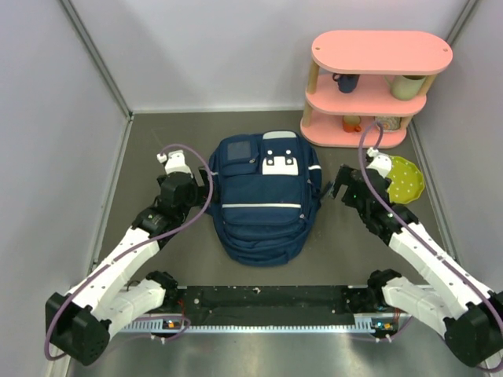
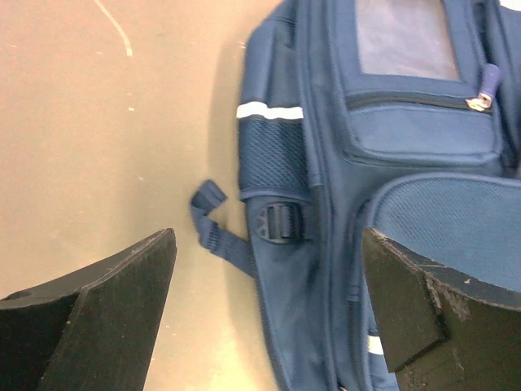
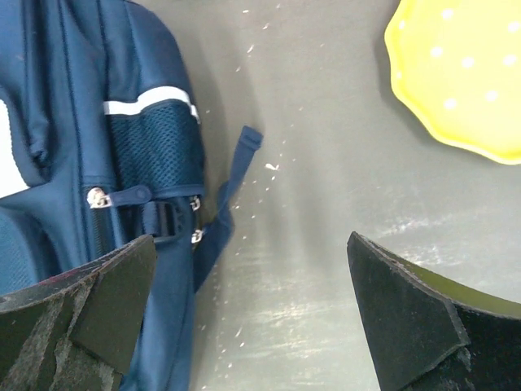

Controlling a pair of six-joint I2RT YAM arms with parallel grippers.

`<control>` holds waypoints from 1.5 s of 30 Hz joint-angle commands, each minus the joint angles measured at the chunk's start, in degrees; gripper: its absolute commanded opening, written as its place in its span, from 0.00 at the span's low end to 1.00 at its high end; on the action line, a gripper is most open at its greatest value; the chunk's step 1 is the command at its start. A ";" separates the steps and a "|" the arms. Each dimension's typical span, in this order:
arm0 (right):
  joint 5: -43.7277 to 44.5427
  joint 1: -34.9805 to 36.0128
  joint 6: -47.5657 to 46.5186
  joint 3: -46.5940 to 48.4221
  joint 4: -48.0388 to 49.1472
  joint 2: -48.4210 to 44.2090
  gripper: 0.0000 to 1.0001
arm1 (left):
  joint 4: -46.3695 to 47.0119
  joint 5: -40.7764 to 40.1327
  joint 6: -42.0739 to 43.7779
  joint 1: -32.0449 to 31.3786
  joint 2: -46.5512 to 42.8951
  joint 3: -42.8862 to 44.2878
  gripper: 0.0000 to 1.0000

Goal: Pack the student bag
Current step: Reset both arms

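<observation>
The student bag [image 1: 263, 212], a navy backpack with white stripes, lies flat in the middle of the table with its zips shut. My left gripper [image 1: 203, 179] hovers open at the bag's left side. In the left wrist view, the bag's [image 2: 407, 122] side buckle and strap lie between the fingers of that gripper [image 2: 269, 309]; one finger is over bare table, the other over the bag. My right gripper [image 1: 339, 184] is open at the bag's right side. In the right wrist view this gripper [image 3: 252, 318] has one finger over the bag's [image 3: 65, 122] edge and bare table between the fingers.
A pink three-tier shelf [image 1: 369, 55] stands at the back right, holding a dark mug [image 1: 346, 81], a pale cup [image 1: 405, 86] and small items. A yellow dotted plate [image 1: 405, 179] [image 3: 464, 73] lies just right of my right gripper. Grey walls enclose the table.
</observation>
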 commanded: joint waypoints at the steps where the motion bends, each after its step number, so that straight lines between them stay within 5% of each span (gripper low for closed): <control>1: -0.35 -1.02 -7.37 6.03 -1.89 3.30 0.99 | 1.94 -9.52 3.79 0.16 -1.53 0.36 0.99; 6: -5.73 -3.56 -8.01 12.98 -7.60 13.14 0.99 | 3.35 -13.40 6.43 0.24 -0.40 1.23 0.99; 10: -24.79 -13.39 -5.82 16.94 -10.08 21.50 0.99 | 4.14 -11.83 9.41 0.51 0.05 1.67 0.99; 14: -22.12 -15.78 -2.30 15.63 -8.94 20.64 0.99 | 6.60 -3.13 13.99 2.35 -2.23 2.46 0.99; 18: -14.11 -15.87 -5.09 11.94 -3.60 16.07 0.99 | 9.59 4.69 13.12 11.54 -2.51 3.08 0.99; 23: -29.20 -15.87 -16.10 0.96 17.19 8.95 0.99 | 15.12 14.19 6.97 24.22 1.36 0.72 0.99; 31: -7.26 -15.87 -15.12 -6.42 20.05 3.14 0.99 | 17.67 15.25 7.40 26.00 -0.12 -3.77 0.99; 36: -5.50 -15.87 -18.74 -15.04 32.45 1.90 0.99 | 29.18 15.95 8.01 26.00 -2.50 -10.98 0.99; 45: -2.35 -15.79 -22.95 -24.71 54.15 4.54 0.99 | 30.85 13.15 9.42 26.00 -1.27 -13.00 0.99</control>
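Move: The backpack's middle lies about 22 cm to the left hand's right, level fore and aft and some 10 cm below; its left side strap is just 3 cm ahead of that hand, 1 cm left and 15 cm down. From the right hand the backpack's middle is roughly 24 cm left and 10 cm down, level fore and aft. The right side strap lies about 5 cm ahead of the right hand, 4 cm left; the yellow plate 9 cm ahead, 21 cm right, both 14 cm down. The backpack is left lying between two wide-open grippers. The left hand draws away to its left about 10 cm and a little forward, rising and sinking again on the way, its fingers tipping up. The right dips forward and down with fingers tipped down, then swings right towards the yellow plate, some 7 cm, while its fingers come up about 30 degrees from their steepest. ##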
